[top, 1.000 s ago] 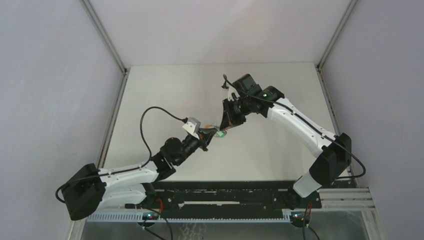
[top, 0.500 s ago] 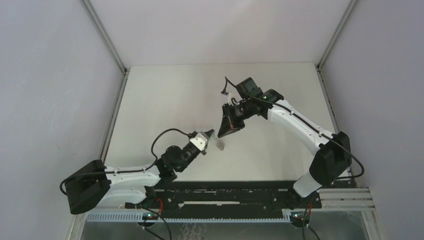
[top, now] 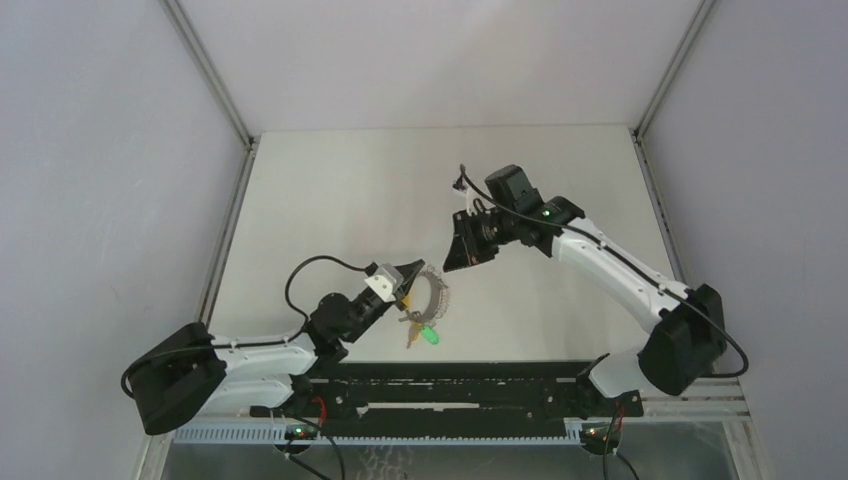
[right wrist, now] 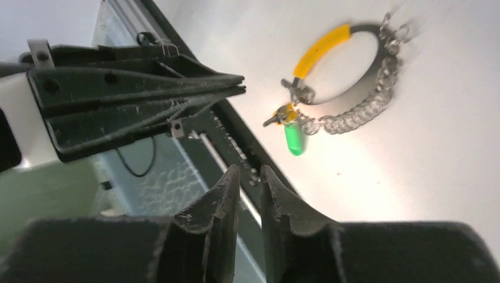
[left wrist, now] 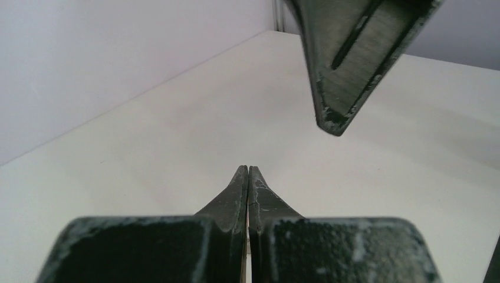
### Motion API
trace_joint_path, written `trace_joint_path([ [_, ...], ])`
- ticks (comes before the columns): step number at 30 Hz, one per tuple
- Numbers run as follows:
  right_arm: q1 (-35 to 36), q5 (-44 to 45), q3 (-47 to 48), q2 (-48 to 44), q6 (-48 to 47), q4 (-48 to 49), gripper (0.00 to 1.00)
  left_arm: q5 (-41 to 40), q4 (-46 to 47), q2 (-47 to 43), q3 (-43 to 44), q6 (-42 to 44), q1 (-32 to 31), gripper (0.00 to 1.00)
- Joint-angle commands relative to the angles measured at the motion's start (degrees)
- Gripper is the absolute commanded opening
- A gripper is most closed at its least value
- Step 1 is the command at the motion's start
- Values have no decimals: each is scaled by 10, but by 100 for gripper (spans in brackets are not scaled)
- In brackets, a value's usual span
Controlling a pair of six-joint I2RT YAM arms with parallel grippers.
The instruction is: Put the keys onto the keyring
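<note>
The keyring lies flat on the table, a grey beaded ring with a yellow stretch along one side. The green key and the yellow key lie bunched against its rim; I cannot tell whether they are threaded on. My left gripper is shut with nothing in it, its tips just left of the ring. My right gripper hovers above and beyond the ring, jaws a narrow gap apart and empty.
The black rail with the arm bases runs along the table's near edge, close to the keys. Grey walls with metal corner posts enclose the table on the left, back and right.
The two grippers were together in the air with the keys between them. Now the ring and keys lie on the table, the left gripper has drawn back a little, and the right jaws have parted slightly.
</note>
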Motion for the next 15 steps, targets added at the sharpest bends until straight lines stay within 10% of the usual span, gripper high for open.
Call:
trace_joint_path([
  [1,8,41,-79,-74,-110,154,30,11,7,-13,-21,-80,10,1],
  [5,44,115,-141,-106,-204,207,54,-16,-82,-79,-48,-150,10,25],
  [15,137,214,-206,-36,-198,252,56,-80,-456,-238,-39,-363,36,54],
])
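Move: The keyring, its keys still on, lies loose on the table some 19 cm below both hands. Its middle is about 8 cm ahead of the left hand, level sideways; from the right hand, 9 cm ahead and 4 cm left. From the left hand, the keys are 2 cm back and 2 cm left, the green tag 3 cm back and 1 cm right. From the right hand, the keys are level ahead and 7 cm left, the tag 1 cm back and 3 cm left. Down towards the keyring lying on the table, both hands sink without touching it, and both grippers open to about half. The left drops some 5 cm while pulling off to the left and a little back, its fingers tipping down about 25 degrees; the right goes nearly straight down, 6 to 7 cm, rolling so that its forward side lifts. ##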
